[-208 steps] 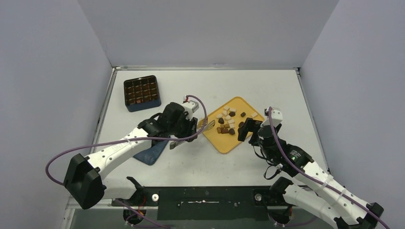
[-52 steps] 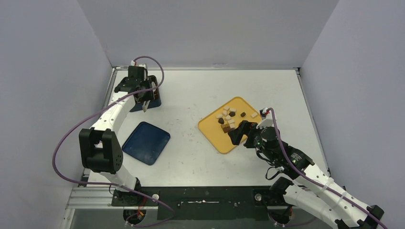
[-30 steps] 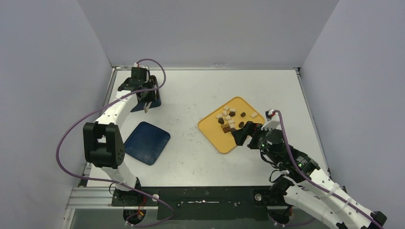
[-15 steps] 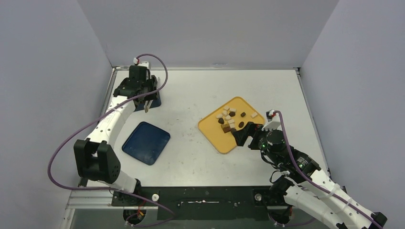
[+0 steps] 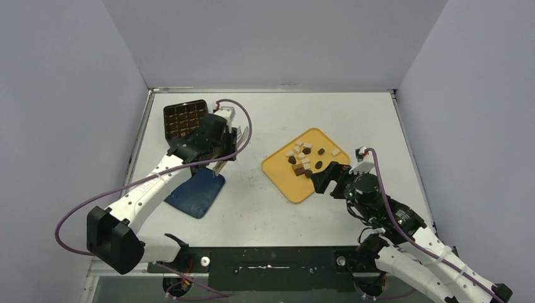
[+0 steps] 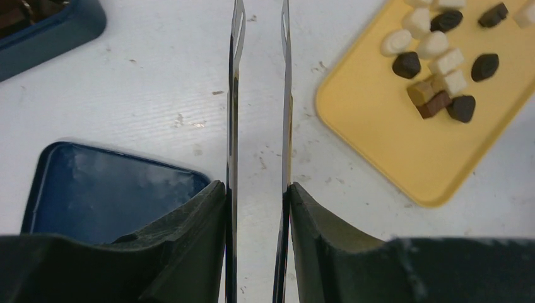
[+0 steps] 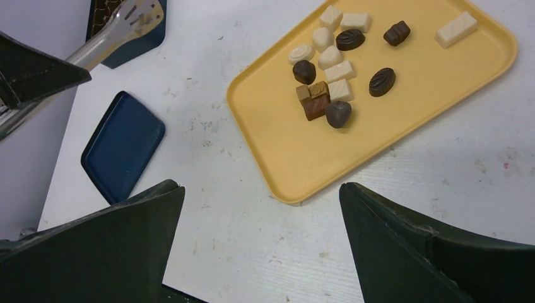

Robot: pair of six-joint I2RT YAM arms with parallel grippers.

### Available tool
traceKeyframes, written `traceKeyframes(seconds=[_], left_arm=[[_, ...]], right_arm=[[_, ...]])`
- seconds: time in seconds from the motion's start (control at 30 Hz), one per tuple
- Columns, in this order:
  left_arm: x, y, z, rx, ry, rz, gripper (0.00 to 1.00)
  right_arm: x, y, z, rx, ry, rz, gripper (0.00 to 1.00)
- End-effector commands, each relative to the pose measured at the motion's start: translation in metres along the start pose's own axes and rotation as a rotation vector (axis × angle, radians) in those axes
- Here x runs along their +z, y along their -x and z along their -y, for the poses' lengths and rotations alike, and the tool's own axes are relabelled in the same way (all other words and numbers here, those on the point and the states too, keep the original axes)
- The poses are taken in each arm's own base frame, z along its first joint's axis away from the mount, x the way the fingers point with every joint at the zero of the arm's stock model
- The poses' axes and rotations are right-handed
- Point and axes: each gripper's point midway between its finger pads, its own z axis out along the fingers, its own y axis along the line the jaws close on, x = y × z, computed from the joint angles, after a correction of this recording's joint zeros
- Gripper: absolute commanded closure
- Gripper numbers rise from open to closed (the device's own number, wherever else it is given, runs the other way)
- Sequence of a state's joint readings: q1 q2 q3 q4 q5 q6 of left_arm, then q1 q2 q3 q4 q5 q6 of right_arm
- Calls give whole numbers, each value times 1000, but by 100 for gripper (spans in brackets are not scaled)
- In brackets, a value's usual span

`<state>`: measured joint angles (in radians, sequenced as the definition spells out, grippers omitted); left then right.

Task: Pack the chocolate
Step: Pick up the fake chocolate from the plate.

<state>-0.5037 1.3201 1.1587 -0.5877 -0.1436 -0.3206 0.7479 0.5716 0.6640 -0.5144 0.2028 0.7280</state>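
Several small pieces of chocolate (image 5: 301,161), dark, brown and cream, lie on the yellow tray (image 5: 294,188); the wrist views show the same chocolate (image 6: 441,63) (image 7: 328,76). My left gripper (image 5: 227,142) (image 6: 257,186) is shut on long metal tongs (image 6: 232,126), one blade against each finger. The blades stand apart with nothing between them, and they point over bare table left of the tray. The tong tips (image 7: 142,12) show empty. My right gripper (image 5: 325,177) (image 7: 262,186) hangs open just off the tray's near corner, holding nothing.
A dark blue box (image 5: 186,120) with a grid of compartments sits at the back left. Its blue lid (image 5: 197,192) (image 6: 94,183) (image 7: 123,145) lies flat under my left forearm. Walls enclose the table on three sides.
My left arm has swung away from the box at the back left toward the table's middle, carrying the tongs. The right arm has barely shifted.
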Motion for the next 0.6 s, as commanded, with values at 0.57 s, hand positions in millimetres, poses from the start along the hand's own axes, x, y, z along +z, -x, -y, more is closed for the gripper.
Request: traceKeyframes(seconds=[0.57], left_arm=[[-16,-67,159,326,-340,57,63]], right_arm=[[-26,29,5,38,-29,100,0]])
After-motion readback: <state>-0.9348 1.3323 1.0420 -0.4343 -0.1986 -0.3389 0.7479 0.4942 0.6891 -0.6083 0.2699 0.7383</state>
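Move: The left hand, holding the tongs, has the caramel cubes on the plate, the likely next chocolates, about 21 cm to its right, barely 2 cm ahead and some 18 cm below. From those cubes the dark rose piece sits 4 cm farther out and 2 cm left, the dark heart 4 cm right and 2 cm nearer. The navy tray lies about 15 cm left of the hand and 6 cm back. From the right hand the cubes are 15 cm ahead, 5 cm left. Heading for the chocolates on the yellow plate, the left hand swings right and back towards the robot, about 15 cm in all, sinking slightly and turning some 20 degrees clockwise so the tongs swing round to the cubes. Its fingers keep their hold on the tongs. The right hand, wide open, eases about 2 cm to its right, clear of the way. ##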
